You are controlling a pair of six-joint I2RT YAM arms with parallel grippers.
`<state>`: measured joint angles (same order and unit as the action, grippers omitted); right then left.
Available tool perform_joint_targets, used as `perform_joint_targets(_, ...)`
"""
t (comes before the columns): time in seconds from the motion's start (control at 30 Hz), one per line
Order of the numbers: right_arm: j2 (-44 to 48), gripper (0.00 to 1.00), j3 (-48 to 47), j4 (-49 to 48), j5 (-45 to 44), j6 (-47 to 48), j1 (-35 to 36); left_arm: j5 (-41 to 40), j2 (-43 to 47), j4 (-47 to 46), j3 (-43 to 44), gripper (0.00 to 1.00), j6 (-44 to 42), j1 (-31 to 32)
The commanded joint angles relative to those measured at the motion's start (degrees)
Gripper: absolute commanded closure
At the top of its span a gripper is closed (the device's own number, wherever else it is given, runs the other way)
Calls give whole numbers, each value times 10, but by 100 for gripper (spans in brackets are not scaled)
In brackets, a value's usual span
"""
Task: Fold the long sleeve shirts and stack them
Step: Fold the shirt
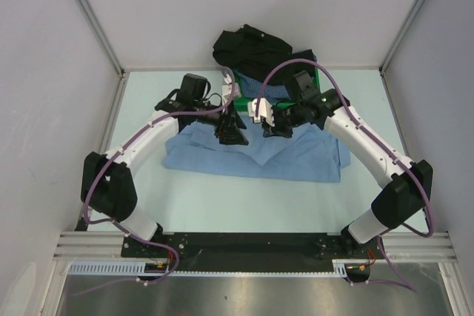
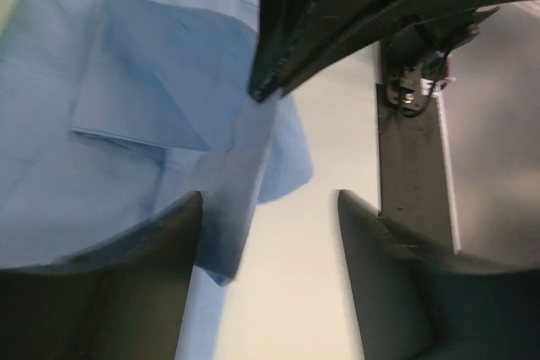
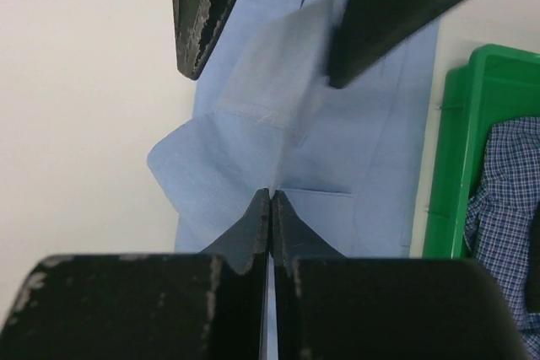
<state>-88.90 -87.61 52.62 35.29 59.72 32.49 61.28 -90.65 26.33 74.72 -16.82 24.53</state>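
The light blue long sleeve shirt (image 1: 296, 157) lies spread on the table, partly folded. My right gripper (image 3: 272, 194) hangs over its middle, shut on a strip of its cloth, a sleeve (image 3: 278, 65) pulled up off the shirt. My left gripper (image 2: 270, 200) faces it from the left and is open. The raised sleeve (image 2: 240, 183) runs between its fingers, close against the left one. A black shirt (image 1: 248, 46) is heaped at the back, over the green tray. A dark-blue checked shirt (image 3: 506, 191) lies in that tray.
The green plastic tray (image 3: 460, 166) stands just behind the blue shirt, at the back middle (image 1: 318, 81). White walls enclose the table on the left, right and back. Both arms arch inward over the table from the near edge.
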Motion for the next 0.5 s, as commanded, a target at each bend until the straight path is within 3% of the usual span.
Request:
perform_joint_targets(0.0,26,100,6,-37,-8,-15,-3,1,-5,51,31,53,-54,18)
perform_joint_targets(0.07,31,100,7,-53,-14,-38,-8,-31,-14,74,73,78,-64,18)
perform_joint_targets(0.1,33,99,8,-64,-19,-50,-20,-55,-21,89,99,100,-77,18)
perform_joint_targets(0.2,46,89,20,-102,-27,-114,-59,-179,-51,128,207,100,-102,17)
perform_joint_targets(0.23,48,61,27,-117,-43,-138,-69,-236,-71,124,230,100,-106,17)
perform_joint_targets(0.33,47,34,39,-134,-75,-209,-122,-348,-106,113,326,100,-152,24)
perform_joint_targets(0.47,37,36,61,-105,4,-321,-237,-448,-155,36,391,100,-225,38)
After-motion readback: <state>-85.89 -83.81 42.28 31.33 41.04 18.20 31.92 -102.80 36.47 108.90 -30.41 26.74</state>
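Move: The raised flap of the blue shirt, pinched in the right gripper, hangs between the left hand's open fingers, its middle about 2 cm right of the left hand and roughly 4 cm left of the right one, level with both. The spread shirt's middle lies some 19 cm below the left hand, 4 cm ahead and 2 cm right. The green bin is about 25 cm ahead of that hand, 8 cm right and 17 cm down. The shirt's raised flap is passed over: the left fingers close and pinch it, then the right fingers open and let go. With the flap held, the left hand sweeps forward about 13 cm and up 8 towards the bin, rolling some 30 degrees, while the emptied right hand backs off to the right and forward, turning clockwise. ##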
